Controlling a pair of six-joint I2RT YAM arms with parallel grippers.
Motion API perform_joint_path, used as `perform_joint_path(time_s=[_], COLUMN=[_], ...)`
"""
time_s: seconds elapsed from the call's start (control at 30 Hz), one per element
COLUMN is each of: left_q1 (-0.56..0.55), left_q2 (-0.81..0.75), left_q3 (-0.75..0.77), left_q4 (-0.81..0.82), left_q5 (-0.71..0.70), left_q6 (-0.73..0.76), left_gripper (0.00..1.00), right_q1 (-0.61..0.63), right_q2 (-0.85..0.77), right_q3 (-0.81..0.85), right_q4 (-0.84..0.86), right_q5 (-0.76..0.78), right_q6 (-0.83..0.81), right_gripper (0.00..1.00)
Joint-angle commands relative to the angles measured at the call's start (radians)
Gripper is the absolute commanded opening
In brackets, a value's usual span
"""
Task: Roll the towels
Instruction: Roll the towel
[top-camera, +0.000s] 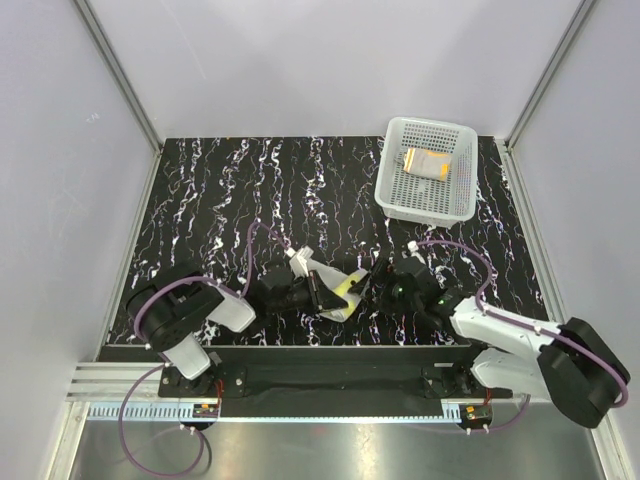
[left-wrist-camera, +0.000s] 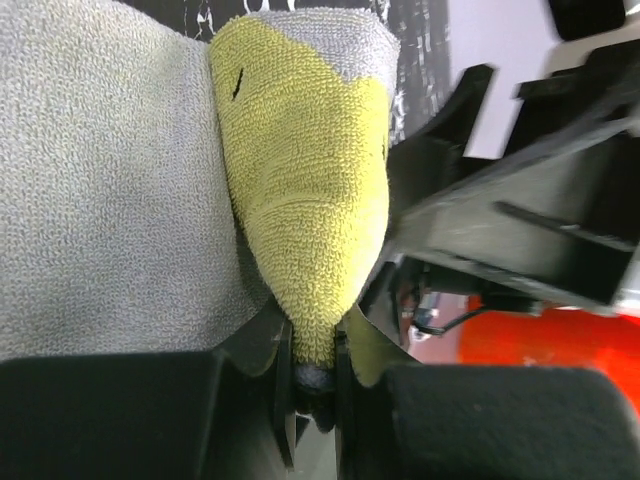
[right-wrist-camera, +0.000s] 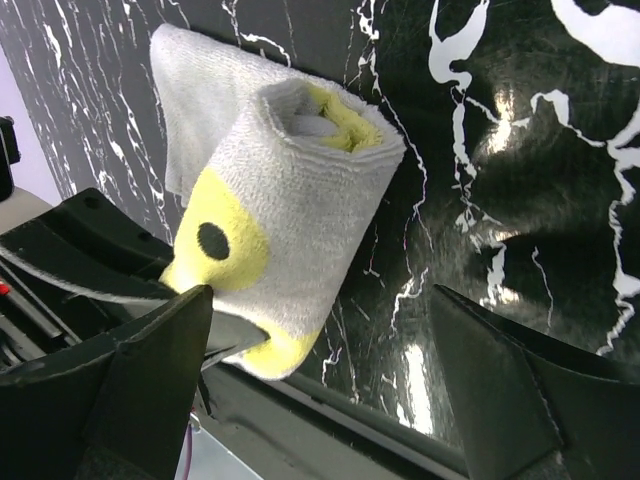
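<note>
The yellow towel with its grey-white reverse lies partly rolled near the table's front middle. In the right wrist view it is a loose roll with a yellow inner edge and a flap trailing away. My left gripper is shut on a yellow end of this towel. My right gripper is open and empty just right of the roll, its left finger close beside the towel. The orange towel lies folded in the white basket at the back right.
The black marbled table is bordered by white walls on three sides. The black front rail runs between the arm bases. Purple cables loop from both arms.
</note>
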Motion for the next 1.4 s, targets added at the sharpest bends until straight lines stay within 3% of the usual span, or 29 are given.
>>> perform_joint_path(time_s=[0.0, 0.3, 0.4, 0.47, 0.57, 0.67, 0.77, 0.87, 0.9, 0.97, 1.0, 1.13, 1.2, 1.37], left_q1=[0.013, 0.016, 0.016, 0.016, 0.015, 0.016, 0.016, 0.015, 0.007, -0.027, -0.041, -0.106, -0.171, -0.266], left_q2=[0.032, 0.195, 0.213, 0.207, 0.186, 0.154, 0.088, -0.050, -0.096, -0.222, -0.283, -0.348, -0.357, -0.330], left_q3=[-0.008, -0.031, -0.039, -0.044, -0.041, -0.039, -0.024, 0.024, 0.042, 0.113, 0.163, 0.244, 0.263, 0.286], left_q4=[0.140, 0.420, 0.445, 0.440, 0.402, 0.362, 0.246, -0.073, -0.285, -0.493, -0.664, -0.911, -0.980, -1.025], left_q5=[0.081, 0.132, 0.132, 0.130, 0.124, 0.126, 0.123, 0.064, -0.009, -0.116, -0.232, -0.493, -0.636, -0.778], left_q6=[-0.070, -0.182, -0.190, -0.184, -0.168, -0.147, -0.077, 0.089, 0.137, 0.281, 0.321, 0.454, 0.485, 0.499], left_gripper=[0.00, 0.00, 0.00, 0.00, 0.08, 0.22, 0.45, 0.57, 0.59, 0.69, 0.71, 0.72, 0.73, 0.73], right_q1=[0.012, 0.017, 0.024, 0.034, 0.041, 0.049, 0.055, 0.061, 0.063, 0.066, 0.067, 0.070, 0.073, 0.081], right_q2=[0.050, 0.183, 0.217, 0.237, 0.252, 0.261, 0.258, 0.249, 0.245, 0.234, 0.228, 0.237, 0.248, 0.266], right_q3=[-0.003, 0.014, 0.017, 0.018, 0.020, 0.021, 0.029, 0.058, 0.064, 0.087, 0.097, 0.138, 0.161, 0.169], right_q4=[0.159, 0.280, 0.307, 0.319, 0.328, 0.325, 0.310, 0.238, 0.200, 0.163, 0.121, 0.052, 0.032, 0.037], right_q5=[-0.003, -0.006, -0.014, -0.018, -0.015, -0.012, -0.009, 0.003, 0.008, 0.011, 0.011, 0.008, -0.006, -0.026], right_q6=[0.017, 0.023, 0.026, 0.025, 0.026, 0.028, 0.031, 0.023, 0.020, 0.016, 0.011, -0.001, -0.007, -0.007], right_gripper=[0.94, 0.87, 0.71, 0.54, 0.35, 0.32, 0.31, 0.30, 0.30, 0.29, 0.29, 0.29, 0.27, 0.26])
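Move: The rolled part of the towel, already pinched in the left fingers, has its middle about 2 cm to the right of the left hand point and 1 cm ahead. From the open right hand, that roll lies some 6 cm to the left, level in reach and about 3 cm lower. The loose flat part is about 12 cm to the right hand's left and 3 cm farther out; the basket stands some 27 cm ahead and 11 cm to its right. The towel roll passes from one grip to the other: the right hand sinks about 2 cm while sliding left and slightly forward onto the roll's near end, pinches it, then eases on left and back up a little. The left hand keeps its pinch, lowering about 1.5 cm, then opens wide, hops up and backs off left some 4 cm, its fingers tipping down about 40 degrees. ##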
